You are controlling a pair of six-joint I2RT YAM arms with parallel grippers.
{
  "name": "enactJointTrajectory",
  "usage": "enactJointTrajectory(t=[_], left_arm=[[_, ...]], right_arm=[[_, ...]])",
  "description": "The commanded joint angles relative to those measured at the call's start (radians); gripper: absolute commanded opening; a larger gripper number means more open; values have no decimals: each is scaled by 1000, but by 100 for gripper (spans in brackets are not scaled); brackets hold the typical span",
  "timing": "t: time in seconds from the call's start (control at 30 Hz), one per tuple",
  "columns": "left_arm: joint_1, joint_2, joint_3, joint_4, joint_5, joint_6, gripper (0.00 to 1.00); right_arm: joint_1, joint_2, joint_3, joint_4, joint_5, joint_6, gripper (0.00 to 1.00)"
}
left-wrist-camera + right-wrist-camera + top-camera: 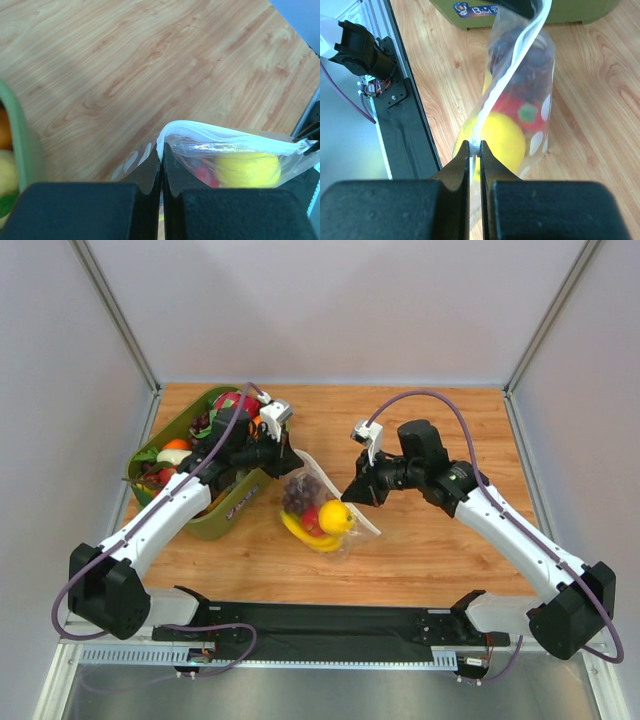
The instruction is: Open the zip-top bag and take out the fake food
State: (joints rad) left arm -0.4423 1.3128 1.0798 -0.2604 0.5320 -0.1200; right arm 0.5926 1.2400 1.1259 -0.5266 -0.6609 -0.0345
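Observation:
The clear dotted zip-top bag (pixel 322 502) hangs between both grippers over the table's middle. Inside it I see a yellow lemon (pixel 336 517), a banana (pixel 305 534), dark grapes (pixel 300 492) and a red round fruit (pixel 313 519). My left gripper (pixel 291 462) is shut on the bag's zip edge at its left end; the left wrist view shows the strip (pixel 200 131) pinched at the fingertips. My right gripper (pixel 350 492) is shut on the zip strip (pixel 512 72) near its middle, with the lemon (pixel 500 140) just beyond the fingertips.
An olive-green bin (pixel 226 515) with other toy produce stands at the left, right behind my left arm; its wall shows in the right wrist view (pixel 520 12). A black rail (pixel 320 625) runs along the near edge.

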Motion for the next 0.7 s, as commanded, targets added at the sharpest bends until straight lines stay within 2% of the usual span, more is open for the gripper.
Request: enactJointTrajectory(t=[0.0, 0.67], left_arm=[[54, -32, 14, 39, -127, -21, 0], [148, -76, 3, 24, -244, -32, 0]], right_arm=[[6, -47, 5, -70, -6, -10, 0], [6, -106, 26, -230, 119, -15, 0]])
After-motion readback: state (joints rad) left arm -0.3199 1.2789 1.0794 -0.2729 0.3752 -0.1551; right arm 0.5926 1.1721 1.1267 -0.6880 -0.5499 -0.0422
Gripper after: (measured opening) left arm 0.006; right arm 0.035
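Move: Both hands already pinch the bag's zip, left at its outer left part, right some 13 cm along it. The loose right end of the zip lies about 7 cm right of the right hand, 7 back and some 4 lower; the yellow fruit is 3 cm back of that hand and 2 left, 7 below. For the left hand, the green bin's middle is some 19 cm left and level with it, about 7 below; the grapes sit 6 cm back, straight in line, 8 below. The left hand keeps its shut pinch on the zip and pulls the bag about 6 cm left and 4 cm forward, towards the green bin, nearly level, turning some 15 degrees counter-clockwise. The right hand, fingers still shut on the zip, draws the other way, about 3 cm right with a little back and down, so that its pinch runs along the strip to the zip's right end. ##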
